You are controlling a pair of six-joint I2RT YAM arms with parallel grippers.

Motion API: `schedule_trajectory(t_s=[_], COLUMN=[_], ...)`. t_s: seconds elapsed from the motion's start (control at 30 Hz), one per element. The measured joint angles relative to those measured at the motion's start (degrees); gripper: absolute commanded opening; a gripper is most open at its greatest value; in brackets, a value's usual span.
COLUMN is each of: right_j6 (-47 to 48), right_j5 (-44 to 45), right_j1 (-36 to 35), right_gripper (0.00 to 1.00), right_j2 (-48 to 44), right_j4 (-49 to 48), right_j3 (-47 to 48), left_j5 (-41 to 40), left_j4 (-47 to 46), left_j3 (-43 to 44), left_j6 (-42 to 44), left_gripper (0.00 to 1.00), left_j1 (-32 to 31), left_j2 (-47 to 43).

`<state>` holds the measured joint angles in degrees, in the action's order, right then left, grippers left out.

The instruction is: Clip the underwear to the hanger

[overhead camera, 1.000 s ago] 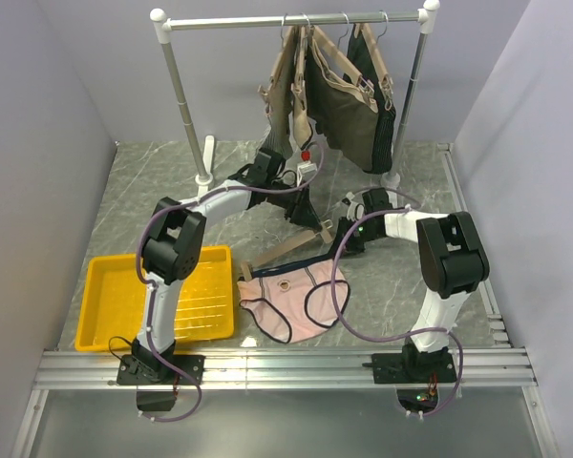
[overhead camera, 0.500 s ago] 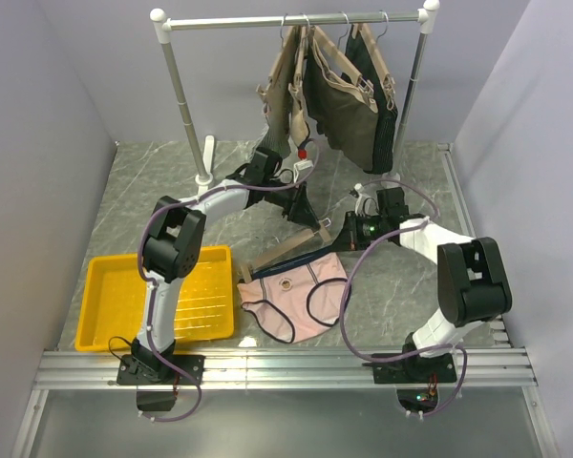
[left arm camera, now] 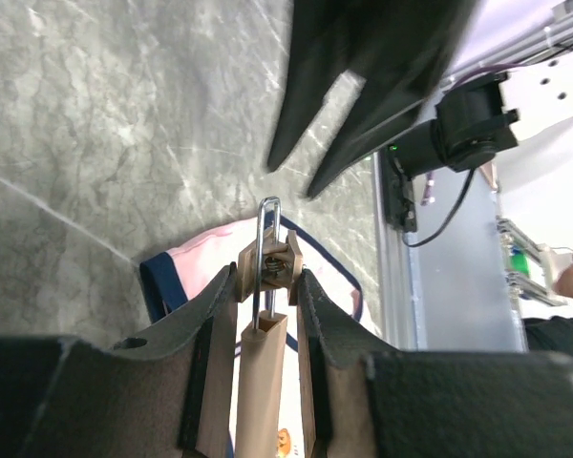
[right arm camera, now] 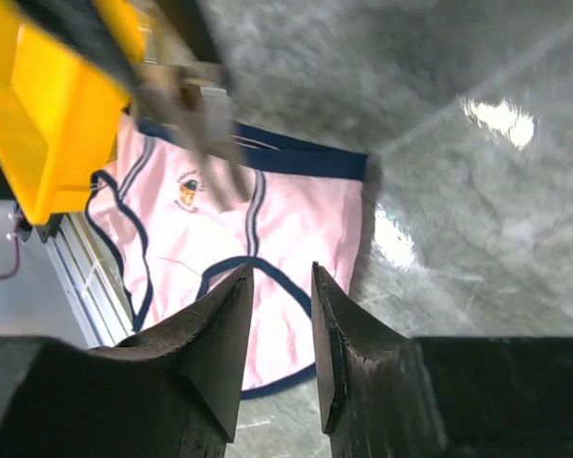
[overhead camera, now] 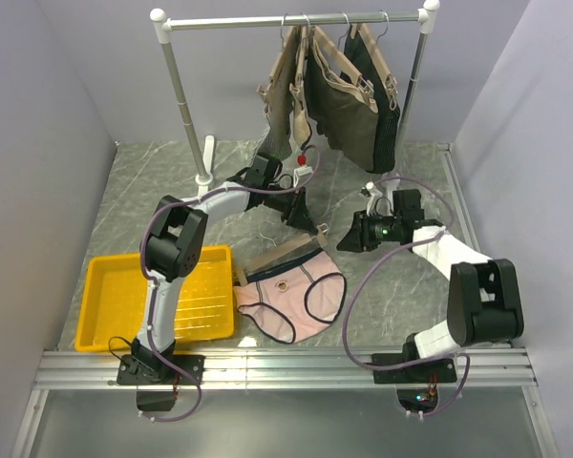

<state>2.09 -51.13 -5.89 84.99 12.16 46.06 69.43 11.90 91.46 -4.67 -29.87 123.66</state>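
The underwear (overhead camera: 291,296), pale pink with navy edging, lies flat on the marble table. The tan hanger (overhead camera: 279,258) rests slanted along its waistband. My left gripper (overhead camera: 306,221) is shut on the clip (left arm camera: 272,262) at the hanger's right end, with the bar (left arm camera: 260,382) running back between its fingers. Pink cloth (left arm camera: 205,253) shows just beyond that clip; whether the clip bites it I cannot tell. My right gripper (overhead camera: 348,238) hangs open to the right of the underwear (right arm camera: 286,229), a little above it, with nothing between its fingers. The left wrist view shows its dark fingers (left arm camera: 334,143) ahead.
A yellow tray (overhead camera: 115,320) sits at the left front. A clothes rack (overhead camera: 296,19) at the back carries several dark olive and black garments (overhead camera: 349,95) on hangers, close above the left arm. The rack's white feet (overhead camera: 207,157) stand on the table.
My right gripper has opened, let go of the waistband's right corner and risen. The left gripper stays shut on the hanger's clip.
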Motion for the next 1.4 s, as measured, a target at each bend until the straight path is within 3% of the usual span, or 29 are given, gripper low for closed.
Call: schedule_trajectory(t_s=[0.2, 0.6, 1.13, 1.23, 1.33, 1.37, 1.4], right_j6=[2.0, -8.2, -6.7, -6.3, -5.8, -5.8, -5.5], right_j5=[-3.4, -4.0, -5.6, -5.5, -5.7, -5.9, -6.2], right_j1=[0.4, 0.2, -2.6, -2.7, -2.8, -2.8, -2.8], right_gripper=[0.32, 0.33, 0.36, 0.32, 0.17, 0.07, 0.03], right_j2=[-3.3, 3.4, 5.6, 6.1, 6.2, 6.2, 6.3], right_j4=[-0.9, -6.7, -4.6, -4.1, -4.0, -4.0, -4.0], right_j3=[0.9, 6.6, 6.9, 6.9, 6.9, 6.9, 6.9], left_j5=[-1.5, -2.4, -2.4, -2.4, -2.4, -2.4, -2.4], left_j4=[2.4, 5.2, 5.1, 5.1, 5.0, 4.9, 4.8], left_j3=[-0.1, -0.7, -0.7, -0.7, -0.8, -0.8, -0.9], left_j6=[4.3, 9.6, 9.8, 9.8, 9.8, 9.7, 9.7], left_gripper=[0.00, 0.00, 0.00, 0.00, 0.00, 0.01, 0.06], left_j1=[-0.8, -2.5, -2.6, -2.6, -2.6, -2.6, -2.7], left_j2=[0.0, -0.7, -1.3, -1.4, -1.5, -1.6, -1.6])
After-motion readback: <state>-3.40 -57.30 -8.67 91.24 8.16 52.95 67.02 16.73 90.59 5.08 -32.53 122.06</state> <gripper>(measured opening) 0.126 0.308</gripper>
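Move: The right hand's target is the wire loop of the hanger's right clip, about 4 cm ahead, 4 cm to its left and 3 cm above. The left hand already holds that clip, with the loop some 2 cm to this hand's right and 1 cm back. Roughly 12 cm straight below the left hand lies the waistband's right end; the hanger's left clip is about 20 cm to its left, 7 cm back and 11 cm lower. The right fingertips come onto the wire loop of the clip and close around its end: that hand rises and reaches forward, each by over 4 cm, then eases back and down by about 2 cm while working leftwards. Keeping its pinch on the clip, the left hand draws back some 2 cm, dips slightly, then holds the clip steady for the right. ##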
